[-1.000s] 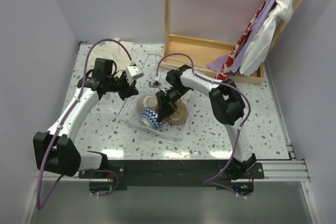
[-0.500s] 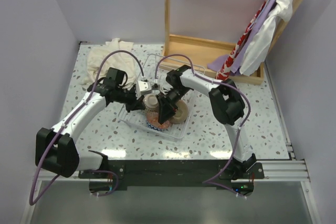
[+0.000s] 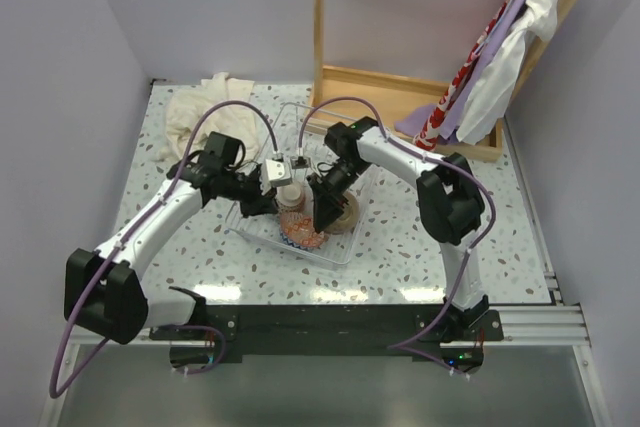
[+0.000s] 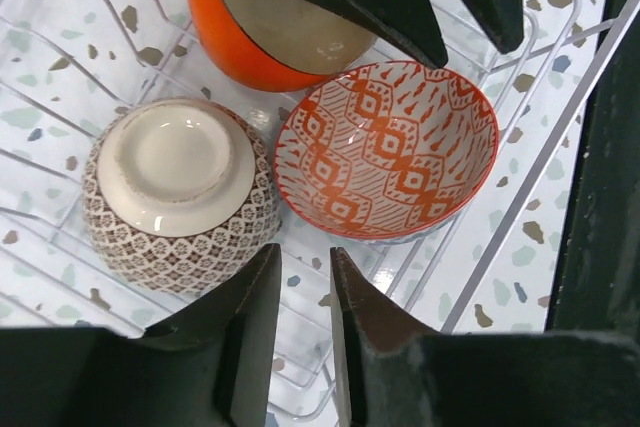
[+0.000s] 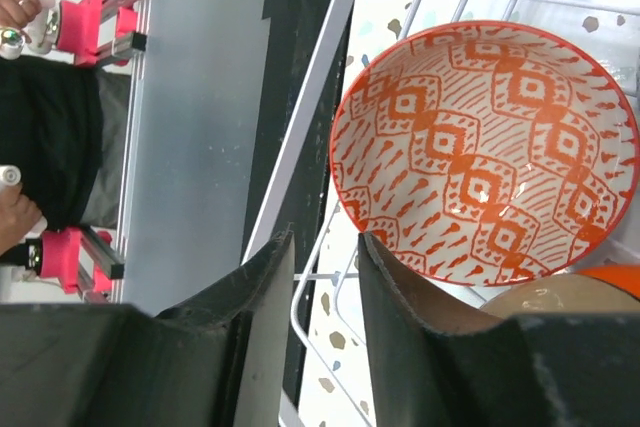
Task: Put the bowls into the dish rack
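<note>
The clear wire dish rack (image 3: 250,232) holds three bowls. A red-orange patterned bowl (image 4: 390,152) lies mouth up beside an upturned brown-patterned bowl (image 4: 175,192), and a glossy orange bowl (image 4: 260,42) sits behind them. My left gripper (image 4: 305,267) hovers over the rack wires (image 4: 560,117), open a narrow gap with nothing in it. My right gripper (image 5: 325,242) is open at the edge of the patterned bowl (image 5: 490,147), one fingertip next to its rim and nothing between the jaws. From above, both grippers, the left (image 3: 262,202) and the right (image 3: 324,215), meet over the rack.
A wooden frame (image 3: 400,97) stands at the back right with cloths (image 3: 500,57) hanging over it. A cream cloth (image 3: 200,107) lies at the back left. The black rail (image 3: 330,317) runs along the table's near edge.
My right gripper turned the blue-outside bowl mouth up in the rack, opened and drew back from it. My left arm swung in from the left over the rack and its jaws parted slightly.
</note>
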`<state>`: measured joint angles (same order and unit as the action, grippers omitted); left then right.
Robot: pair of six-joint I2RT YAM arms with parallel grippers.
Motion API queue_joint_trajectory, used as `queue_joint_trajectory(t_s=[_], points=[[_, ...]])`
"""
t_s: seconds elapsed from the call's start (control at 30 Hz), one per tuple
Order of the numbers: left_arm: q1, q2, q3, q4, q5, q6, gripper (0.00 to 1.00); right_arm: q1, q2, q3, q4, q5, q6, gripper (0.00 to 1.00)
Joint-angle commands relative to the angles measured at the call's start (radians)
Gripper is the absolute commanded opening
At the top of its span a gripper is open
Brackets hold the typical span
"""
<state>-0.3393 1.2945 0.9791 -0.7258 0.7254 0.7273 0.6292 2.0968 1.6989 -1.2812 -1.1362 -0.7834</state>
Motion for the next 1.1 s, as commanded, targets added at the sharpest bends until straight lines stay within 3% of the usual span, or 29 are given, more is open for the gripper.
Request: queue_joint_trajectory(t_s=[0.0,0.17,0.3,0.4,0.5,0.57,0.63,0.77,0.9,1.07], points=[[-0.001,-0.064,0.016,0.012,-0.076,0.051,0.38,-0.003,-0.089,0.002,0.042,0.012,0.064,0.38],[0.008,-0.067,0.075,0.022,-0.116,0.031,0.46,-0.003,-0.126,0.019,0.063,0.021,0.117,0.39],[0.037,-0.069,0.099,0.057,-0.132,-0.072,0.5,0.0,-0.195,0.007,0.161,0.108,0.226,0.4],[0.089,-0.061,0.102,0.153,-0.225,-0.237,0.53,0.007,-0.286,-0.067,0.345,0.33,0.446,0.44],[0.207,-0.043,0.096,0.236,-0.265,-0.377,0.54,0.027,-0.342,-0.091,0.411,0.499,0.557,0.46],[0.223,-0.041,0.09,0.276,-0.334,-0.428,0.56,0.038,-0.348,-0.078,0.418,0.555,0.61,0.47],[0.224,-0.055,0.076,0.314,-0.424,-0.469,0.6,0.078,-0.35,-0.067,0.439,0.67,0.711,0.56],[0.233,-0.081,0.043,0.347,-0.524,-0.616,0.65,0.177,-0.333,-0.047,0.454,0.815,0.775,0.58],[0.305,-0.129,0.0,0.348,-0.543,-0.706,0.69,0.25,-0.278,-0.035,0.47,0.852,0.929,0.61],[0.339,-0.207,-0.036,0.347,-0.495,-0.72,0.69,0.268,-0.196,-0.004,0.467,0.888,1.003,0.58]])
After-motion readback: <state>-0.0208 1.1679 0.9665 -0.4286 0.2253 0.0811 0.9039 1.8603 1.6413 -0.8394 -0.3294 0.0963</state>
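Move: The red-patterned bowl, lying open side up in the dish rack, is about 5 cm left of the right hand, 1 cm ahead and 4 cm below. The tan bowl is some 5 cm ahead of that hand and 4 cm right, the brown-patterned bowl 9 cm ahead and 7 cm left. From the left hand the red-patterned bowl lies 8 cm right, 3 cm back and 5 cm below; the cream cloth 22 cm ahead, 13 cm left. The right hand lifts about 5 cm while easing forward, then swings back to its left and down over the red-patterned bowl, opening wider and turning clockwise so its fingers point more steeply down; whether they touch it can't be seen. The left hand leaves the bowls, rising about 5 cm and travelling forward and some 14 cm left towards the cream cloth, opening and turning roughly 60 degrees counter-clockwise. ##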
